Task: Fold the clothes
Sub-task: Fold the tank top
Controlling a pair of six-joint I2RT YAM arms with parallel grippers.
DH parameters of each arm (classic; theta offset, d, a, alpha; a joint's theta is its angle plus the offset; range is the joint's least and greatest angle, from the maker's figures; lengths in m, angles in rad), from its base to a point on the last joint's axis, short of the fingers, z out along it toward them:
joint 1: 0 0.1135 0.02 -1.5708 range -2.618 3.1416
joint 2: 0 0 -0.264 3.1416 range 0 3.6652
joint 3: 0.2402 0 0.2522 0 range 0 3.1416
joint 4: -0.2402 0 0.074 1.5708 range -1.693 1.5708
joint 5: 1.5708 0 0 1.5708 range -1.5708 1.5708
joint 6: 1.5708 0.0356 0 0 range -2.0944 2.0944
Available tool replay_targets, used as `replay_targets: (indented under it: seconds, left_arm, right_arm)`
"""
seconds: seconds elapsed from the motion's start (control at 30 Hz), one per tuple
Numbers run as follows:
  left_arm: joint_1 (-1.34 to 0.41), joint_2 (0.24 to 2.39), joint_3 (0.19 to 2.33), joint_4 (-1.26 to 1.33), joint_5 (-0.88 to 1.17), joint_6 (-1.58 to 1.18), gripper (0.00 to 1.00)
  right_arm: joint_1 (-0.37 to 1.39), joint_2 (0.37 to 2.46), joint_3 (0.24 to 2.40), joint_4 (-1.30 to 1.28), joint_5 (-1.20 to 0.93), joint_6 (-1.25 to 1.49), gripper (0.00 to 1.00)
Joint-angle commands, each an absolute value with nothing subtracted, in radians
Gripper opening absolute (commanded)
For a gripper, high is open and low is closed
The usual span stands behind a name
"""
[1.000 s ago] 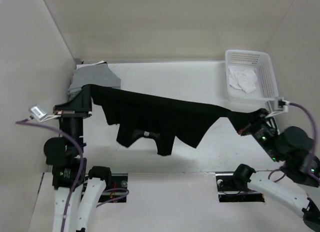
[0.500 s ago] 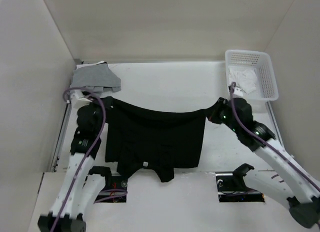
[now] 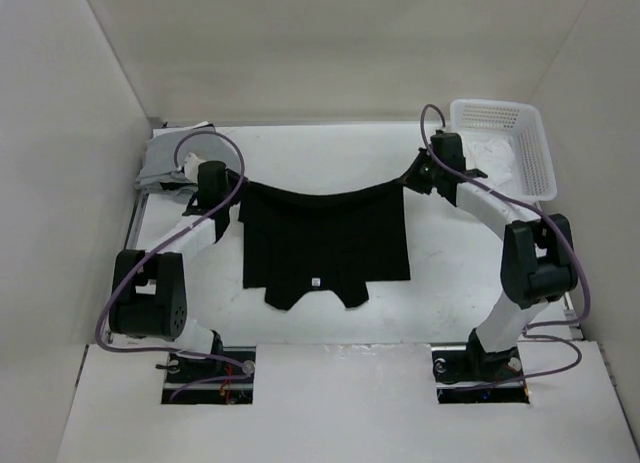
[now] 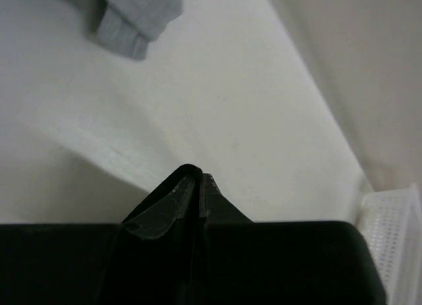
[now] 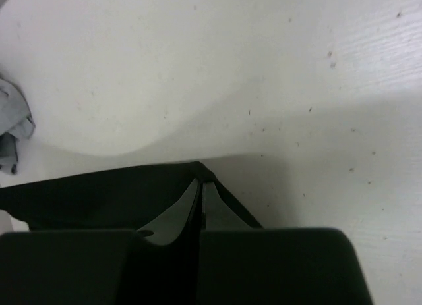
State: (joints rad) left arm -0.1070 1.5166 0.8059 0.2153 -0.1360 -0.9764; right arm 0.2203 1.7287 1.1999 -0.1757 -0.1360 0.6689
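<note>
The clothes include a plain black garment (image 3: 325,243) with a tiny pale label (image 3: 314,280). Its top edge is stretched between both grippers over the far half of the table, and the rest trails toward the arm bases. My left gripper (image 3: 236,189) is shut on the garment's left corner; in the left wrist view the closed gripper (image 4: 198,177) shows only dark. My right gripper (image 3: 404,179) is shut on the right corner, and black fabric (image 5: 99,193) runs left from the closed gripper (image 5: 200,182). A grey garment (image 3: 168,159) lies at the back left, white clothes (image 3: 488,155) in the basket.
The white basket (image 3: 530,133) stands at the back right corner, its edge also in the left wrist view (image 4: 395,239). The grey garment shows in the wrist views too (image 4: 135,15) (image 5: 13,130). Walls close the table at the left, back and right.
Both arms have come down toward the table and closer together. The black garment went with them and now hangs narrower between them.
</note>
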Motion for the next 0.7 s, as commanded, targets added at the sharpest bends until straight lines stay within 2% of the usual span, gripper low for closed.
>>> replay_targets:
  seconds: [0.0, 0.37, 0.67]
  left_arm:
    - [-0.099, 1.444, 0.845, 0.337, -0.117, -1.000, 0.02]
    - [-0.104, 1.022, 0.491, 0.269, -0.065, -1.046, 0.03]
    - [-0.031, 0.490, 0.266, -0.039, 0.026, -1.035, 0.04]
  right_arm:
    - [0.208, 1.646, 1.232, -0.112, -0.149, 0.644, 0.00]
    - [0.258, 1.211, 0.738, -0.008, -0.097, 0.713, 0.01]
    - [0.332, 0.910, 0.470, -0.067, -0.071, 0.807, 0.01]
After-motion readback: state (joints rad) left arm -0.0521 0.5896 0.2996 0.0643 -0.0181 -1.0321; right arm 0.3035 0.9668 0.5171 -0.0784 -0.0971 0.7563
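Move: Both hands hold the hem corners of the black tank top, about 9 cm above the table. From the left hand its shoulder end with the label lies some 28 cm back and 18 to the right; the grey clothes pile is about 13 cm to that hand's left and 7 farther out. From the right hand the same shoulder end is roughly 28 cm back and 21 to the left, with the white basket about 25 cm to the right and 9 farther out. Back towards the robot, both hands sweep together after a short lift, carrying the pinched hem over the body of the tank top towards its shoulder end, about 15 cm. The left rises roughly 6 cm and stays near that height, its fingers tipping up some 15 degrees; the right lifts about 4 cm, then sinks most of that again. Both grips stay shut. ##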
